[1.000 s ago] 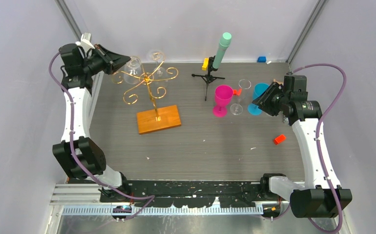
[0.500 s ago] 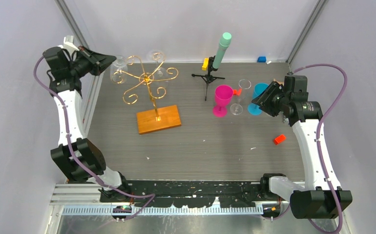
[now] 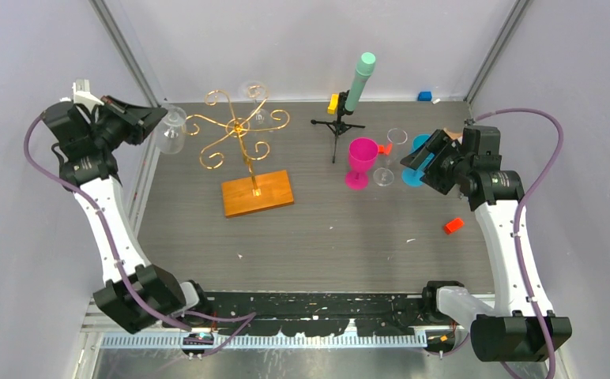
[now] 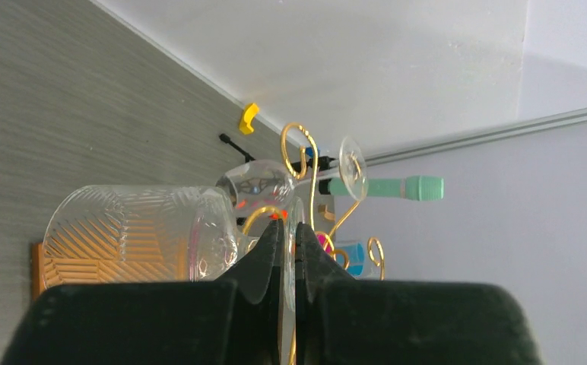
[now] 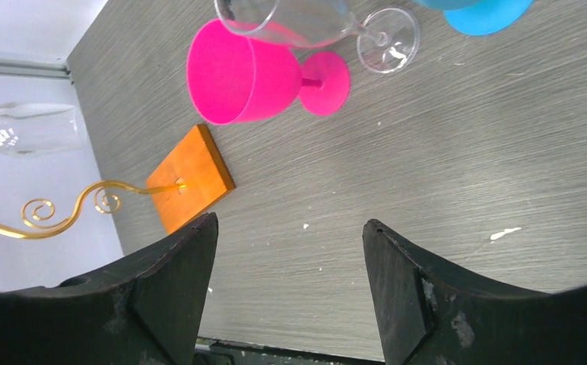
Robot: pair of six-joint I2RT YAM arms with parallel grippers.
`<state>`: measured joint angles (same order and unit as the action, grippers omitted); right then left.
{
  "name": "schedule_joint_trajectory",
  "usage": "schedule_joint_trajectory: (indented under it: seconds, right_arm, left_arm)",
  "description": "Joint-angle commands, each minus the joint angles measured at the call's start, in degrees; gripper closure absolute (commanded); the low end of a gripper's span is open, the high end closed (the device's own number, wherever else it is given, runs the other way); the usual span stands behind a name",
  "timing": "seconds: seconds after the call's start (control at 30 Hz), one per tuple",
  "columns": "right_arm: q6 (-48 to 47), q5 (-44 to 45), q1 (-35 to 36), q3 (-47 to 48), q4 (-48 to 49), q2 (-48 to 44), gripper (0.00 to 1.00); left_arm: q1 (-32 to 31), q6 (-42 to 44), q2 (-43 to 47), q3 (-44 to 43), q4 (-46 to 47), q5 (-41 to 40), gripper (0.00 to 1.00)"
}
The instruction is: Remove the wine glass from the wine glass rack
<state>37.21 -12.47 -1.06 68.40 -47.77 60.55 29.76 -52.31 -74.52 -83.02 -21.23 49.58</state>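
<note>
The wine glass rack point(image 3: 239, 126) is a gold scroll stand on an orange-brown wooden base point(image 3: 257, 193), at the back left of the table. My left gripper point(image 3: 153, 118) is shut on a clear patterned wine glass point(image 3: 171, 130), held upside down just left of the rack's outermost scroll. In the left wrist view the fingers point(image 4: 271, 247) of the left gripper point(image 4: 289, 228) pinch the glass's thin foot, with its bowl point(image 4: 138, 236) to the left. A second clear glass point(image 4: 256, 182) hangs on the rack point(image 4: 306, 163). My right gripper point(image 3: 416, 158) stands open and empty near the cups; in the right wrist view the gripper point(image 5: 290, 228) is over bare table.
A pink goblet point(image 3: 361, 162), a clear stemmed glass point(image 3: 389, 158) and a blue cup point(image 3: 422, 154) stand at the right. A black tripod with a mint-green cylinder point(image 3: 351, 99) and a yellow block point(image 3: 333, 103) stands behind them. An orange-red block point(image 3: 453, 226) lies near the right arm.
My left arm has drawn back to the left, carrying the wine glass from among the rack's scrolls to outside them. My right gripper's jaws have spread wider.
</note>
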Motion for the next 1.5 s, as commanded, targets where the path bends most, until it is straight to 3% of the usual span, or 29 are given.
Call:
schedule_joint_trajectory:
  seconds: [0.0, 0.3, 0.9, 1.23, 1.47]
  right_arm:
    - [2.2, -6.2, 0.4, -1.3, 5.3, -2.0, 0.24]
    - [4.2, -10.5, 1.1, -6.1, 7.6, -4.6, 0.24]
    - [5.8, -13.5, 8.7, -10.1, 9.3, -5.8, 0.26]
    - [9.8, -11.2, 13.8, -11.4, 12.6, -5.8, 0.26]
    - [17.0, -13.8, 20.0, -17.4, 26.7, -8.4, 0.22]
  left_arm:
    - [0.3, 5.0, 7.8, 1.6, -6.3, -2.2, 1.0]
    - [0.3, 6.8, 17.6, 6.2, -14.8, -8.0, 1.0]
    - [-2.1, 3.9, 34.4, 13.8, -23.0, -8.2, 1.0]
    - [-10.1, -0.5, 35.9, 17.0, -18.6, -2.7, 1.0]
    - [-17.2, -6.2, 35.1, 19.4, -10.3, 0.4, 1.0]
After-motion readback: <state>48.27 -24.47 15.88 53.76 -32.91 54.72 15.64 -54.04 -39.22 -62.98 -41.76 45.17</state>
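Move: Pinched by its foot, the wine glass hangs upside down below the left fingers. The open right hand is some 65 cm to the left hand's right, 7 cm nearer the base and 13 cm lower; the gold rack stands about 17 cm to the left hand's right and 2 cm back. From the right hand, the held glass is about 64 cm left, 7 cm ahead and 5 cm higher; the pink goblet is 15 cm left, 8 cm ahead and 17 cm below. Back first, then increasingly to the right, the left hand carries the hanging glass around the rack's near left side, about 16 cm back and 13 cm right, sinking slightly and turning clockwise near the end; its pinch on the foot holds. Meanwhile the open, empty right hand travels some 12 cm left and a little back towards the glass, rolling its left side up and turning counter-clockwise. ##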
